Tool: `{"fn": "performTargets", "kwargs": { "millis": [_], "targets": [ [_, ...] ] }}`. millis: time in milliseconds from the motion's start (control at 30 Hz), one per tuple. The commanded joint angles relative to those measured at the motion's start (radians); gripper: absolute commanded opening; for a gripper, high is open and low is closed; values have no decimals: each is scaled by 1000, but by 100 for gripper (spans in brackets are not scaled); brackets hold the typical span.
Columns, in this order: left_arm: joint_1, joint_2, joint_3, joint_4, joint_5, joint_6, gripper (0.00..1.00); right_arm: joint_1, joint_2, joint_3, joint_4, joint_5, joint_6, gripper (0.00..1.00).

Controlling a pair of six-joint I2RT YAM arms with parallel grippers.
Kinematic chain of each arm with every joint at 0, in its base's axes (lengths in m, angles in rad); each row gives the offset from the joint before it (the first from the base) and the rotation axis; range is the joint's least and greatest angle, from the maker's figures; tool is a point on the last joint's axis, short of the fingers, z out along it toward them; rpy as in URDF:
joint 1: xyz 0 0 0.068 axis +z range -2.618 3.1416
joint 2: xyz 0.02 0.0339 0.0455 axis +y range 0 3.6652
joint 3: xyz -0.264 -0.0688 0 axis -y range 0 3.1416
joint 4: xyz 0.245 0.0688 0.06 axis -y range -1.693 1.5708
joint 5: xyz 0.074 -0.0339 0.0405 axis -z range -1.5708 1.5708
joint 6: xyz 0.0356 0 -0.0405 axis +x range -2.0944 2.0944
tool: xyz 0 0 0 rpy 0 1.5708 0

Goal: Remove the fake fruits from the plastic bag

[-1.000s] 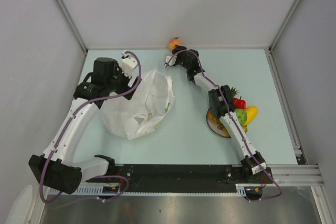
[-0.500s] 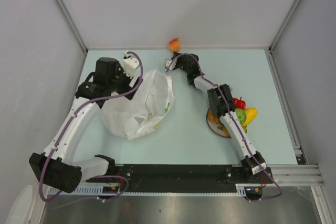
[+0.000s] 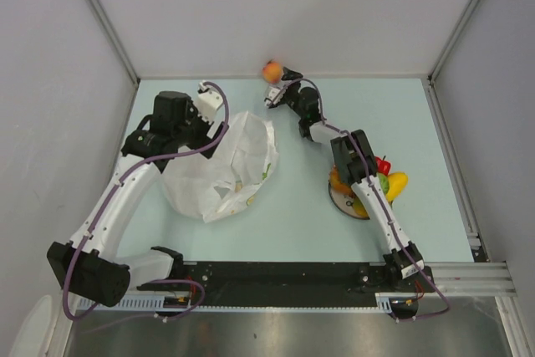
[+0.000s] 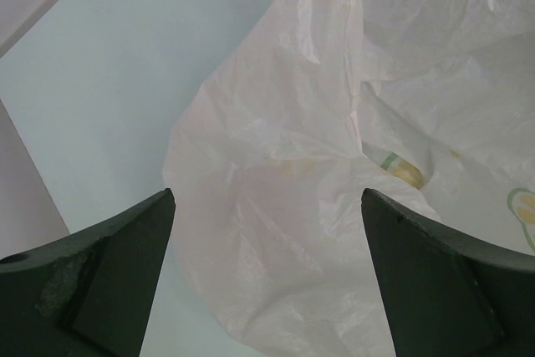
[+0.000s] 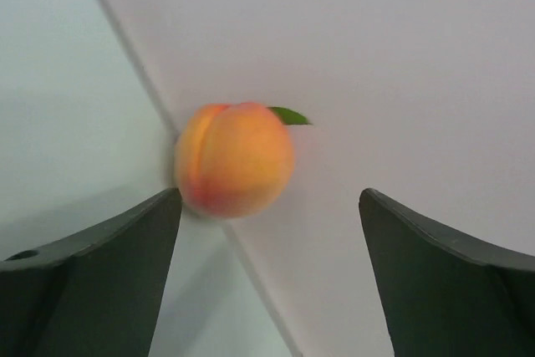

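The translucent white plastic bag [image 3: 227,165] lies crumpled left of centre on the table; it fills the left wrist view [image 4: 334,165]. My left gripper [image 3: 205,99] is open and empty, at the bag's far left edge. A pink-orange peach [image 3: 271,71] rests against the back wall; in the right wrist view [image 5: 234,159] it sits just ahead of my open jaws, free of them. My right gripper [image 3: 276,92] is open, just short of the peach. A red bell pepper [image 3: 382,164], a green lumpy fruit [image 3: 383,182] and a yellow fruit [image 3: 398,183] lie on the plate.
The round white plate [image 3: 344,201] with fruits stands at the right, partly under my right arm. The back wall [image 3: 276,14] is right behind the peach. Metal rails edge the table left and right.
The peach has shifted slightly left along the back wall. My right gripper has followed toward it. The left arm has barely moved.
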Motion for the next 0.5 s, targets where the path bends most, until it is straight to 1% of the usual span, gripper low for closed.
{"fn": "performTargets", "kwargs": {
  "millis": [0,33,67,100,200,233,367,433,467],
  "targets": [
    [-10,5,-11,23,17,-5,98,34,149,223,-45,75,122,100],
    [-10,8,-11,23,22,-10,98,36,172,270,-74,72,125,100],
    [-10,11,-11,25,23,-12,98,36,198,351,-117,67,127,100],
    [-10,16,-11,23,25,-13,99,42,215,379,-133,55,124,100],
    [-10,26,-6,22,34,-24,98,56,252,406,-180,26,83,100],
    [-11,28,-2,22,37,-30,99,59,258,398,-180,18,35,100],
    [-11,37,-2,34,39,-44,99,60,338,528,-214,-25,20,100],
    [-11,54,9,49,33,-64,100,63,352,521,-229,-49,-60,98],
    [-11,63,17,53,33,-65,100,66,355,521,-239,-66,-84,95]
  ]
}}
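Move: The peach is close to my right hand: roughly 5 cm to its left, 3 cm farther out and a couple of centimetres lower. The plastic bag's middle lies about 28 cm back from that hand and 17 cm to its left, and the fruit plate some 38 cm back and 21 cm to the right. From my left hand, the peach is about 38 cm ahead, 13 cm to the right and 18 cm below. I shift my right hand about 5 cm left along the foot of the far wall, bringing it level sideways with the peach, and raise it about 2.5 cm, most of that at the very start. Meanwhile I spread the already parted fingers fully. My left hand, wide open above the bag, sinks about 1.5 cm. ##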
